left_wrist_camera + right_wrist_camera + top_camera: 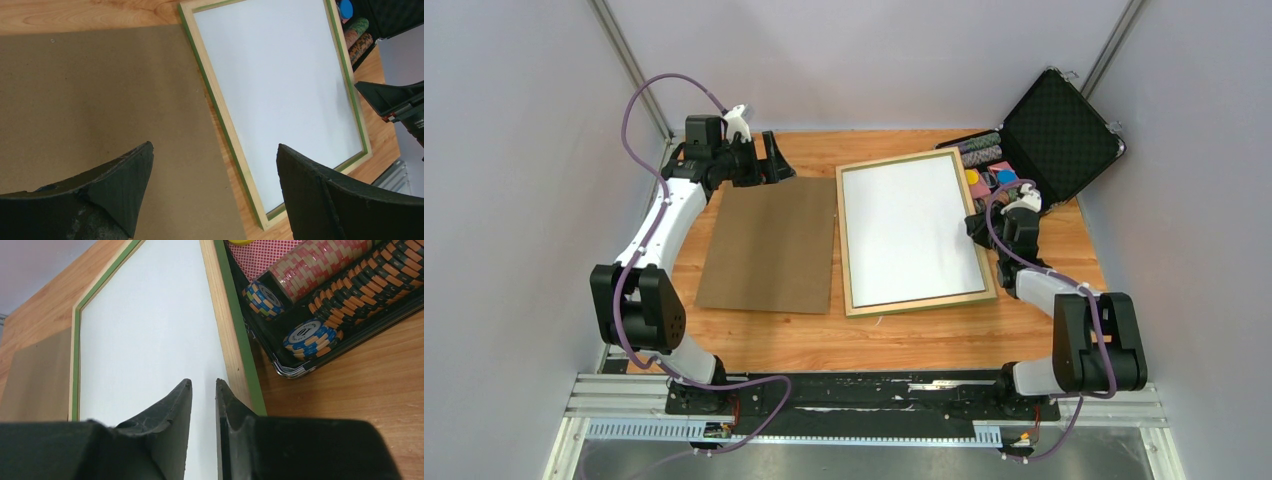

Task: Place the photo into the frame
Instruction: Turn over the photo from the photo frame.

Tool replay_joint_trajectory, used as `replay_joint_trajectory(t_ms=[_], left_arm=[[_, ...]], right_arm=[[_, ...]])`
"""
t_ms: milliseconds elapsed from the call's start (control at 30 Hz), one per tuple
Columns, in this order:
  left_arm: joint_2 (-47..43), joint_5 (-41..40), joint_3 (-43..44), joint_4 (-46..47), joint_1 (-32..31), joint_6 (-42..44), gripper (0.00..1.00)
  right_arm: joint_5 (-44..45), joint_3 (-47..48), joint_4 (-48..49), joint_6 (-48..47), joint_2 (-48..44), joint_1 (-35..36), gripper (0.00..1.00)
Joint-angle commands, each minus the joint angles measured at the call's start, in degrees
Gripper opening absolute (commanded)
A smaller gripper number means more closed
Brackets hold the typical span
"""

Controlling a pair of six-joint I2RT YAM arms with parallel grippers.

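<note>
The frame (842,245) lies flat on the table right of centre, pale wood side up, with green showing along its edges (223,116) (226,325). A white sheet (909,232) (280,80) (150,330) fills its opening. No printed picture shows on it, so I cannot tell whether it is the photo's back. My right gripper (972,225) (203,381) hangs low over the sheet's right part, just inside the right rail, its jaws a narrow gap apart with nothing between them. My left gripper (774,160) (215,146) stands wide open and empty at the back left.
A plain brown backing board (769,245) (100,100) (35,375) lies flat just left of the frame. An open black case (1044,130) with rows of poker chips (325,285) sits at the back right, close to the frame's right rail. Grey walls enclose the table.
</note>
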Motion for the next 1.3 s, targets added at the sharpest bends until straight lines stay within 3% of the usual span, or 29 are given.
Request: replay_joint_trajectory(t_ms=[0, 200, 533, 800, 967, 1267], left_arm=[[-0.7, 1.2, 0.3, 0.2, 0.2, 1.5, 1.00], [-0.8, 0.8, 0.3, -0.1, 0.2, 1.8, 1.00], [-1.8, -4.3, -0.7, -1.4, 0.2, 5.9, 1.00], [-3.4, -12.2, -3.4, -2.8, 0.7, 12.9, 1.00], [-3.0, -15.6, -3.8, -5.1, 2.6, 16.9, 1.00], [4.0, -13.1, 1.4, -17.7, 13.3, 25.3, 1.00]], right_arm=[[0.9, 1.5, 2.1, -1.4, -1.9, -0.4, 0.24], [-0.1, 2.1, 1.9, -2.4, -2.8, -0.4, 0.30], [-3.5, 4.4, 2.6, -6.4, -2.9, -0.4, 0.63], [-4.7, 8.0, 0.9, -13.3, -3.1, 1.3, 0.68], [-3.0, 11.9, -2.0, -21.1, -3.3, 8.4, 0.69], [-1.9, 22.4, -8.8, -36.1, 2.5, 25.8, 0.73]])
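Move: The brown backing board lies on the table with its middle about 5 cm to the left of my left hand, 4 cm back and some 18 cm below. From my right hand, which is just above the frame's right rail, the board's middle is level and about 48 cm to the left, 4 cm down. Between them lies the white-backed photo in its frame, its middle about 15 cm left of my right hand and 3 cm farther out. The chip case is 14 cm ahead of my right hand and 6 cm to its right. I lift my right hand away from the photo's right edge, opening its nearly shut fingers wide, then swing it about 14 cm left over the photo towards the backing board, some 10 cm higher, fingers turning left and levelling. My left hand, still wide open, sinks about 6 cm, then sweeps 12 cm left above the board towards its left edge, tilting its fingers more steeply down. ##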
